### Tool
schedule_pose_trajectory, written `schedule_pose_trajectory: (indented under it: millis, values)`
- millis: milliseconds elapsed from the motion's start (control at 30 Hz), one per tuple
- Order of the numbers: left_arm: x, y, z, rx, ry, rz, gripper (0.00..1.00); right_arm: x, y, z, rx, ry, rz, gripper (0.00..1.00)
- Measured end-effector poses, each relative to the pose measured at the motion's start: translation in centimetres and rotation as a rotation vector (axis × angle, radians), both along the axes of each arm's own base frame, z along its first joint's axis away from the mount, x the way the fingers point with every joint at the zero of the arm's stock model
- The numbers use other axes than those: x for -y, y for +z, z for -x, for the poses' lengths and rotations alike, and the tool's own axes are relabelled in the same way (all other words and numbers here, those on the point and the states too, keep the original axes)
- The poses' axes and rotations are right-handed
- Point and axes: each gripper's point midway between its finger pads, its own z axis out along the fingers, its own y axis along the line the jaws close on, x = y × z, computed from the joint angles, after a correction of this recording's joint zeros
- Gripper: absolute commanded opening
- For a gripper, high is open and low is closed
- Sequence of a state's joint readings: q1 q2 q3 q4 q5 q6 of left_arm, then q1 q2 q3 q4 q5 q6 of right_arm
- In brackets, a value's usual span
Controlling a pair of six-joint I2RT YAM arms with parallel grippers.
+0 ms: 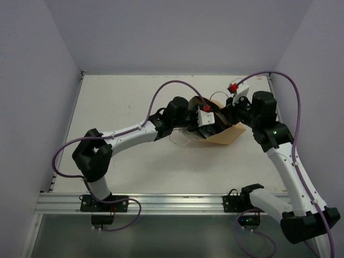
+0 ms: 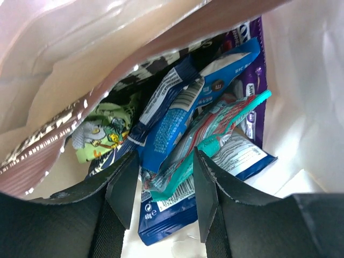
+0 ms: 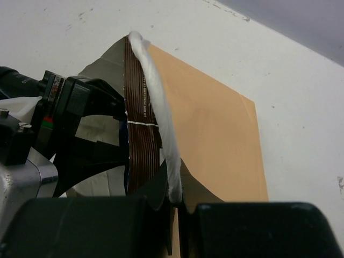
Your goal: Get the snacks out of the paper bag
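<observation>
The tan paper bag [image 1: 230,134] lies on its side at the table's middle right, mouth toward the left arm. My left gripper [image 2: 165,183] is inside the mouth, open. Its fingers [image 2: 126,188] straddle the end of a teal-and-red pouch [image 2: 215,134] lying on a blue packet [image 2: 177,215]. More snacks are piled behind: another blue packet [image 2: 177,113], a purple one [image 2: 257,70], a green one [image 2: 105,131]. A long dark brown packet [image 3: 141,134] stands along the bag's edge. My right gripper [image 3: 174,193] is shut on the bag's white cord handle [image 3: 158,113], holding the mouth up.
The bag's tan side [image 3: 215,140] lies flat on the white table [image 1: 123,102]. Grey walls close in the table at the back and on both sides. A metal rail [image 1: 161,201] runs along the near edge by the arm bases.
</observation>
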State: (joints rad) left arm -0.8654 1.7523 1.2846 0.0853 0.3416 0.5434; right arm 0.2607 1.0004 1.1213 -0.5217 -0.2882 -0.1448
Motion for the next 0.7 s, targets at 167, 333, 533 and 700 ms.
schedule_pose_trajectory:
  millis: [167,333,533,700]
  values:
    - [0.1,-0.1,0.6,-0.021,-0.029,-0.006,0.45,-0.1,0.0,0.1,0.005,0.002,-0.004,0.0]
    - [0.2,0.0,0.8,-0.031,-0.041,-0.01,0.31,-0.2,0.0,0.1,0.008,0.003,-0.007,0.0]
    - [1.0,0.5,0.2,-0.023,-0.041,0.001,0.15,-0.3,-0.1,0.2,0.007,0.008,-0.008,0.0]
    - [1.0,0.1,0.1,-0.033,-0.035,-0.005,0.0,-0.4,-0.1,0.3,0.013,0.011,-0.009,0.0]
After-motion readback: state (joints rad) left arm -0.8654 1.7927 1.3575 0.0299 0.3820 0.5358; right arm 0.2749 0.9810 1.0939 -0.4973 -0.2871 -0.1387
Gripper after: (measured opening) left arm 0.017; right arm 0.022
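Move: The blue packet in front of the open left fingers is about 3 cm to the right of the left hand, 1 cm ahead and 2 cm below. The brown packet stands some 3 cm ahead, 3 cm right and 2 cm higher; the teal packet is roughly 1 cm back, 4 cm right and 2 cm below. From the right hand, the blue packet is about 5 cm left, 3 cm back and 12 cm below. Close the left gripper inside the paper bag, from half open until the tips are together over the blue packet, beside the brown packet's edge. Ease back a little towards the base, then return forward while nosing about 1 cm to the right, deeper into the bag. Keep the right fingers shut on the bag's rim, nearly still. ##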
